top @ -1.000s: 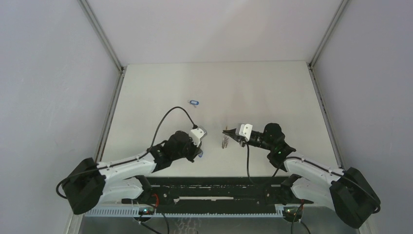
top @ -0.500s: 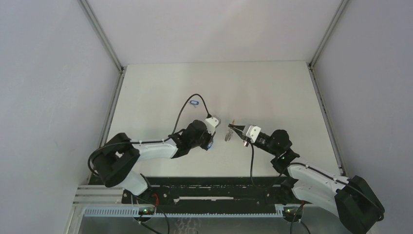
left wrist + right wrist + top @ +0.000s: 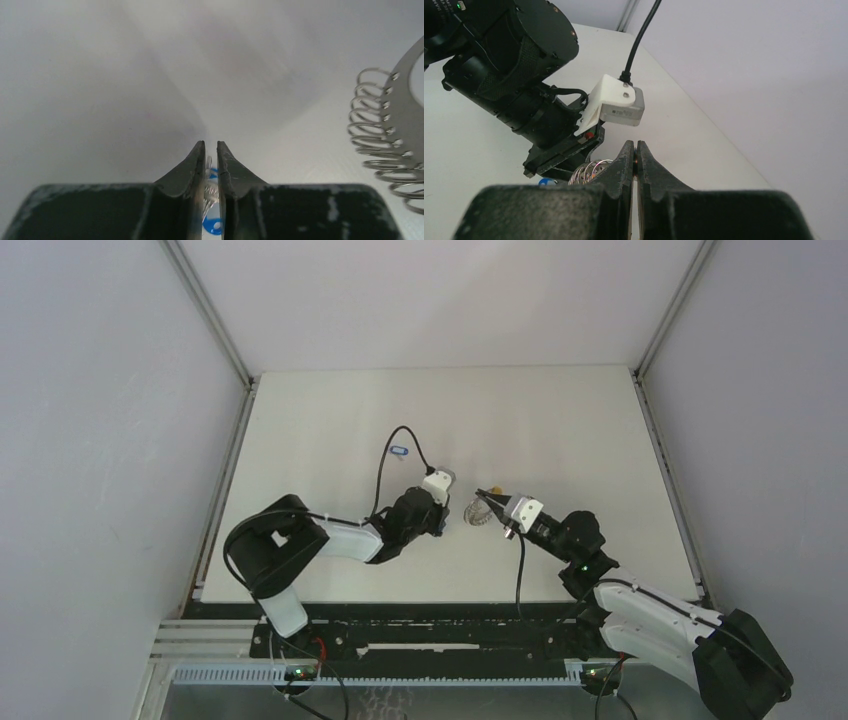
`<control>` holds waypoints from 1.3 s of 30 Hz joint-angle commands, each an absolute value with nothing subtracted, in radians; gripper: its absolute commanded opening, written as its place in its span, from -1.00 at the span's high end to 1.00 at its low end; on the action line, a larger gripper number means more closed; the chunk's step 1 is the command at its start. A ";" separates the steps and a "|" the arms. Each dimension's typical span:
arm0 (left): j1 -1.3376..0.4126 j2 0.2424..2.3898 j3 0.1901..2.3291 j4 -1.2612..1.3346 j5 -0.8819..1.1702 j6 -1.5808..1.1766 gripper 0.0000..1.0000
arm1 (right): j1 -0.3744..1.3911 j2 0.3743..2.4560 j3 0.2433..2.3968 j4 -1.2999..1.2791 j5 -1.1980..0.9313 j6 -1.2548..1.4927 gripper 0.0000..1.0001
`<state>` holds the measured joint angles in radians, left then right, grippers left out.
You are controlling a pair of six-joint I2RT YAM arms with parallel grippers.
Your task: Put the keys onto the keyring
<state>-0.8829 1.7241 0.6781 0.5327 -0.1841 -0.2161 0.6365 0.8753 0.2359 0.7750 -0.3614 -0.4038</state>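
Note:
My left gripper (image 3: 446, 502) has one of the keys (image 3: 210, 184) between its fingers, the blue tag hanging below, with only a narrow slit between the jaws (image 3: 210, 146). It stands just left of the keyring (image 3: 474, 512), a silvery wire coil on a flat metal rim (image 3: 400, 125). My right gripper (image 3: 482, 498) is shut on the keyring's thin edge (image 3: 635, 161); its coil (image 3: 586, 172) shows left of the fingers. A second key with a blue tag (image 3: 400, 451) lies on the table behind the left gripper.
The white table (image 3: 560, 430) is walled by grey panels on three sides. The left arm's black cable (image 3: 395, 445) loops over the second key. The left wrist's white camera block (image 3: 616, 102) hangs close in front of the right gripper.
The left arm has reached right and forward, bringing its key up beside the keyring. The right gripper has lifted and turned the ring slightly. The left jaws have parted a little.

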 commanded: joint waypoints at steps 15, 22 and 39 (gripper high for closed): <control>-0.842 1.140 0.323 0.883 0.043 -0.059 0.15 | 0.572 0.906 0.342 0.786 -0.652 -0.289 1.00; -0.795 0.984 0.266 0.955 0.304 0.009 0.09 | 0.555 0.956 0.471 0.693 -0.869 -0.241 1.00; -0.765 0.877 0.303 0.894 0.496 0.090 0.23 | 0.629 1.071 0.616 0.623 -1.020 -0.200 1.00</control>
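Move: The keyring the left hand heads for hangs from the right fingers, some 7 cm back, 6 cm to the right and 13 cm above the left hand. The blue-tagged key lies on the table about 8 cm back, 2 cm left and 4 cm below the left hand; the far key is roughly 13 cm ahead and 10 cm left. From the right hand, the ring's middle is 2 cm back and 4 cm below, the blue-tagged key 3 cm back, 8 cm left and 21 cm down. The left hand leaves the tabletop and climbs some 22 cm while drawing back about 11 cm and a little left, its fingers spreading from barely parted to nearly half open as the wrist swings clockwise and tips up, until they point to the right at the ring. The right hand keeps its pinch on the keyring and, starting slightly later, carries it left, back and a little up, about 10 cm in all, turning some 35 degrees counter-clockwise to present the ring before the left hand's open fingers. ##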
